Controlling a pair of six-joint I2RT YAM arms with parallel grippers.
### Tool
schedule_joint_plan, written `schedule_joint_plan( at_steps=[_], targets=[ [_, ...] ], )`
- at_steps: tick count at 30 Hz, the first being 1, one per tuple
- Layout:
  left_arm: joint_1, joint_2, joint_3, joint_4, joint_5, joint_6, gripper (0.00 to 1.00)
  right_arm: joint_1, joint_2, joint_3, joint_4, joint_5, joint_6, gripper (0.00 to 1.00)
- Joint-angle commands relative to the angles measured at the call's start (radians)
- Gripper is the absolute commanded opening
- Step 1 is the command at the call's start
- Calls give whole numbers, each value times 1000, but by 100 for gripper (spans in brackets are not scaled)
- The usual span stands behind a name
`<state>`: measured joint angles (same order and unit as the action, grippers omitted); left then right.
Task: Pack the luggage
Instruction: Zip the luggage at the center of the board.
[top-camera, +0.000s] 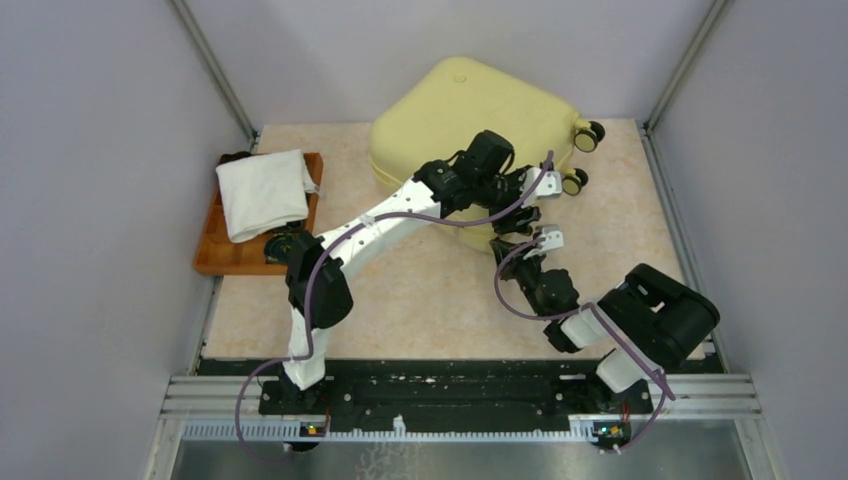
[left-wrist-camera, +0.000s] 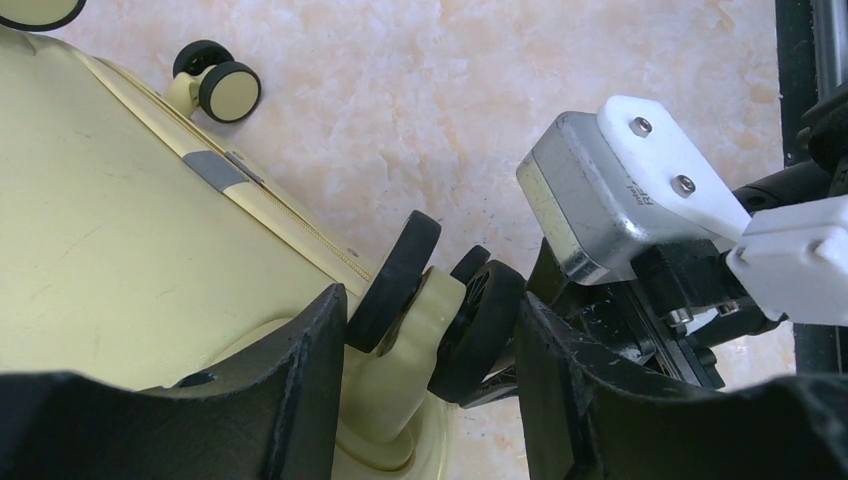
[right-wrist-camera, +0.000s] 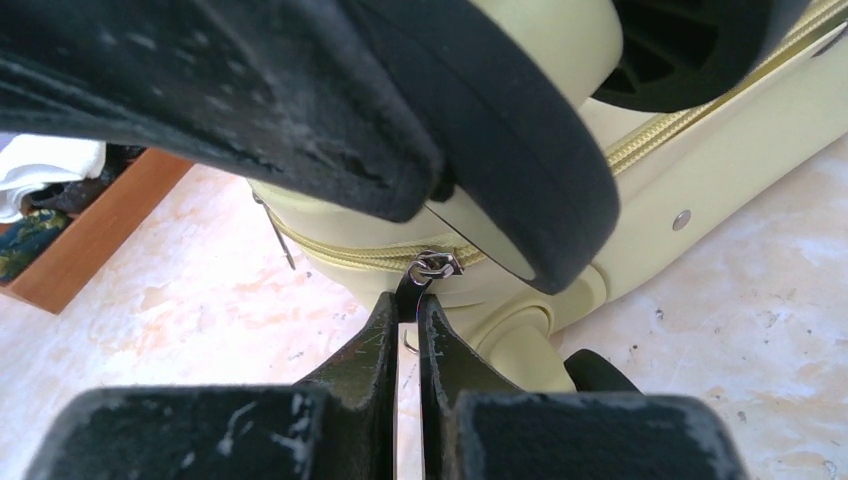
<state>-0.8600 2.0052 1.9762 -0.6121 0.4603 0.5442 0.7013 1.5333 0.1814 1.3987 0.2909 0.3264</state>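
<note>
The luggage (top-camera: 460, 105), a pale yellow hard-shell case, lies shut at the back of the table with two wheels (top-camera: 588, 133) showing on its right side. My left gripper (left-wrist-camera: 430, 330) straddles a black-and-cream caster wheel (left-wrist-camera: 440, 300) at the case's near corner, and both fingers (left-wrist-camera: 310, 380) press on the wheel's outer faces. My right gripper (right-wrist-camera: 408, 305) sits just below that corner, shut on the dark zipper pull (right-wrist-camera: 410, 290) that hangs from the metal slider (right-wrist-camera: 432, 266) on the yellow zip. In the top view both grippers (top-camera: 518, 205) meet at the case's front right corner.
An orange-brown tray (top-camera: 210, 255) at the left holds a folded white cloth (top-camera: 262, 190) and dark items. Grey walls with metal posts close in the table. The right wrist's silver camera box (left-wrist-camera: 590, 200) hangs close beside my left fingers.
</note>
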Motion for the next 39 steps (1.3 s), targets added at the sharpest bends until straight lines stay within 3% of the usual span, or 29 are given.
schedule_joint_plan(
  at_steps=[1, 16, 28, 33, 36, 39],
  targets=[
    [51, -3, 118, 292, -149, -178, 0, 58, 49, 34, 207, -99, 73, 0],
    [60, -2, 121, 273, -119, -265, 0, 140, 7, -109, 322, -70, 61, 0],
    [60, 70, 213, 259, -100, -346, 0, 175, 180, 86, 324, -156, 61, 0],
    [64, 55, 199, 233, -93, -312, 0, 198, 162, 31, 324, -91, 98, 0],
    [85, 34, 204, 140, -5, -178, 0, 198, 73, -100, 322, 37, 130, 25],
    [112, -11, 179, -44, 45, 91, 0, 198, -30, -214, 279, 107, 159, 38]
  ],
)
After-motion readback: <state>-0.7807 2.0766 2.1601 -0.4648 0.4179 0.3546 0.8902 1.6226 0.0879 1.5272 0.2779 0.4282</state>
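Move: The left fingers already grip the luggage's upper near-corner wheel, right at their tips; the zip pull is about 8 cm below that hand, some 4 cm to its left and 1 cm back, and the upper far wheel about 17 cm ahead, 14 cm right and level. The right fingers already pinch the zip pull, its slider some 2 cm ahead and 1 cm left; from this hand, the second pull hangs about 6 cm ahead and 10 cm left, and the lower near wheel 4 cm ahead, 5 cm right and 6 cm down. With the pull pinched, the right hand draws back about 2.5 cm, then sweeps quickly some 7 cm left around the luggage's near corner, turning roughly 15 degrees counter-clockwise, before it backs off and sinks, swings partway right again and opens its fingers, free of the pull. The left hand first holds the wheel almost still, easing slightly back and right, then comes off it in a fast jump about 8 cm forward and nearly as far up over the luggage, the fingers shutting empty and tipping upward, and finally settles back slightly. ##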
